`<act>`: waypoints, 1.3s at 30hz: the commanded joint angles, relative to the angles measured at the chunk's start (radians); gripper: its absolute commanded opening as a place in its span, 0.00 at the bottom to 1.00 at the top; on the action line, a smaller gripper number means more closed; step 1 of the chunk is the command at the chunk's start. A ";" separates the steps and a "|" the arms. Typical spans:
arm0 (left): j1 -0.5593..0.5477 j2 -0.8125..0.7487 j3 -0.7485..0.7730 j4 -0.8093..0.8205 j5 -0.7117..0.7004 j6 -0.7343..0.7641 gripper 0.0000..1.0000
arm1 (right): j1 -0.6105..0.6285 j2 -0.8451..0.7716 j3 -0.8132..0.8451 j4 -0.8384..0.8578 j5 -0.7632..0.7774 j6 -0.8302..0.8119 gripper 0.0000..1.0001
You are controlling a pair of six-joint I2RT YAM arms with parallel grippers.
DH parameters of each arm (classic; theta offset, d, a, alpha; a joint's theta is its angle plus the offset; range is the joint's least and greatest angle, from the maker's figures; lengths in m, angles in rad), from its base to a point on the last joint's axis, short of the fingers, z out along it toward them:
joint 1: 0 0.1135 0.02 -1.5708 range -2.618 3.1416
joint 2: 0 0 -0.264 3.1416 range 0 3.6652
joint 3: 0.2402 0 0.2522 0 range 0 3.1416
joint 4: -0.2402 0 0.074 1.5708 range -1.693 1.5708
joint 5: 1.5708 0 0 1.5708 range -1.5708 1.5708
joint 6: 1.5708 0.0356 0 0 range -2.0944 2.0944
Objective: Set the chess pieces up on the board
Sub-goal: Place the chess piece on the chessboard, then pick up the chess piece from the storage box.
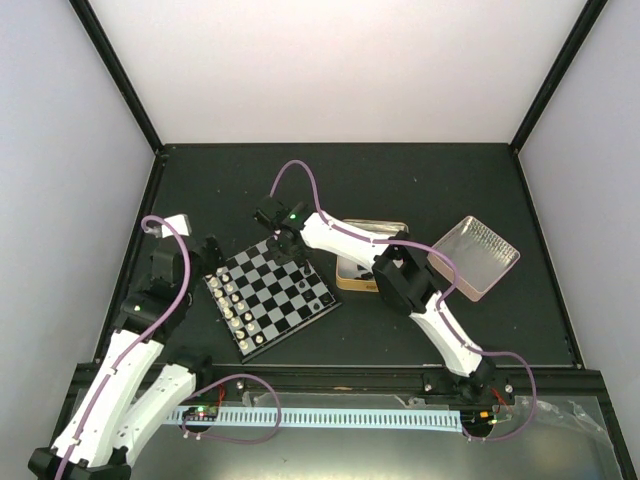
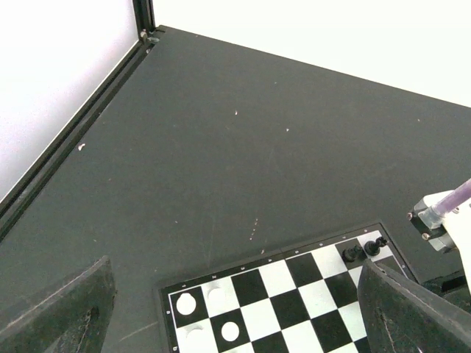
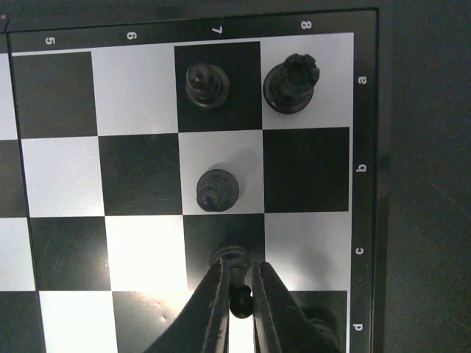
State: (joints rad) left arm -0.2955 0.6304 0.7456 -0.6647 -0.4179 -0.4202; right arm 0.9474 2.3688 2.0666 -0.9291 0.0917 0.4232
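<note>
The board (image 1: 272, 296) lies tilted on the dark table. In the right wrist view my right gripper (image 3: 238, 283) is shut on a black pawn (image 3: 240, 300) whose base rests on the dark square of row c, column 7. Two more black pawns (image 3: 208, 83) (image 3: 218, 188) and a black rook (image 3: 292, 82) stand beyond it near the board's corner. Another black piece (image 3: 321, 321) is half hidden behind the right finger. My left gripper (image 2: 239, 323) hangs open over the board's (image 2: 294, 290) opposite corner, above white pieces (image 2: 186, 303), with nothing between its fingers (image 2: 66, 316).
Cream-white pieces (image 1: 238, 312) line the board's near-left side. A gold-rimmed tin (image 1: 372, 262) sits right of the board, partly under the right arm, with a silvery lid (image 1: 480, 256) further right. The right arm's cable end (image 2: 441, 213) shows beside the board.
</note>
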 commanded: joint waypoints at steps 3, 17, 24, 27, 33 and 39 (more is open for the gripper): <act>0.009 -0.004 0.001 0.012 0.002 -0.003 0.91 | 0.005 0.014 0.034 -0.018 -0.011 -0.011 0.16; 0.010 -0.005 0.000 0.017 0.018 0.000 0.92 | 0.005 -0.029 0.036 0.005 -0.042 0.006 0.24; 0.010 -0.025 -0.017 0.061 0.127 0.038 0.92 | -0.006 -0.194 -0.129 0.164 -0.024 0.075 0.31; 0.009 -0.040 -0.033 0.090 0.208 0.052 0.92 | -0.025 -0.312 -0.256 0.256 0.014 0.113 0.32; 0.009 -0.061 -0.059 0.161 0.337 0.057 0.93 | -0.118 -0.564 -0.594 0.388 0.127 0.207 0.35; 0.009 -0.064 -0.089 0.280 0.491 0.043 0.93 | -0.209 -0.730 -0.865 0.465 0.223 0.280 0.36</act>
State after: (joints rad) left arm -0.2935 0.5732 0.6643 -0.5022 -0.0605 -0.3790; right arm 0.7761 1.6917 1.3254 -0.5381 0.2199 0.6304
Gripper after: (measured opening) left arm 0.928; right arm 0.356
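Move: Between the right fingertips, the black pawn's middle lies about 1 cm below the hand, over its square. The next black pawn stands some 2 cm ahead and 1 cm left, the corner rook about 5 cm straight ahead, and a taller black piece 1 cm back and 4 cm right. The tin box's middle is roughly 18 cm right, level fore and aft. From the left hand the pawn lies about 8 cm ahead, 19 cm right, 20 cm below. Letting go of the black pawn, the right fingers part to about a third open while the hand stays almost in place; it then climbs some 10 cm off the board and sweeps 14 cm right towards the tin box, turning about 25 degrees clockwise. Late on, the open left hand drifts 6 cm right, also turning clockwise. ##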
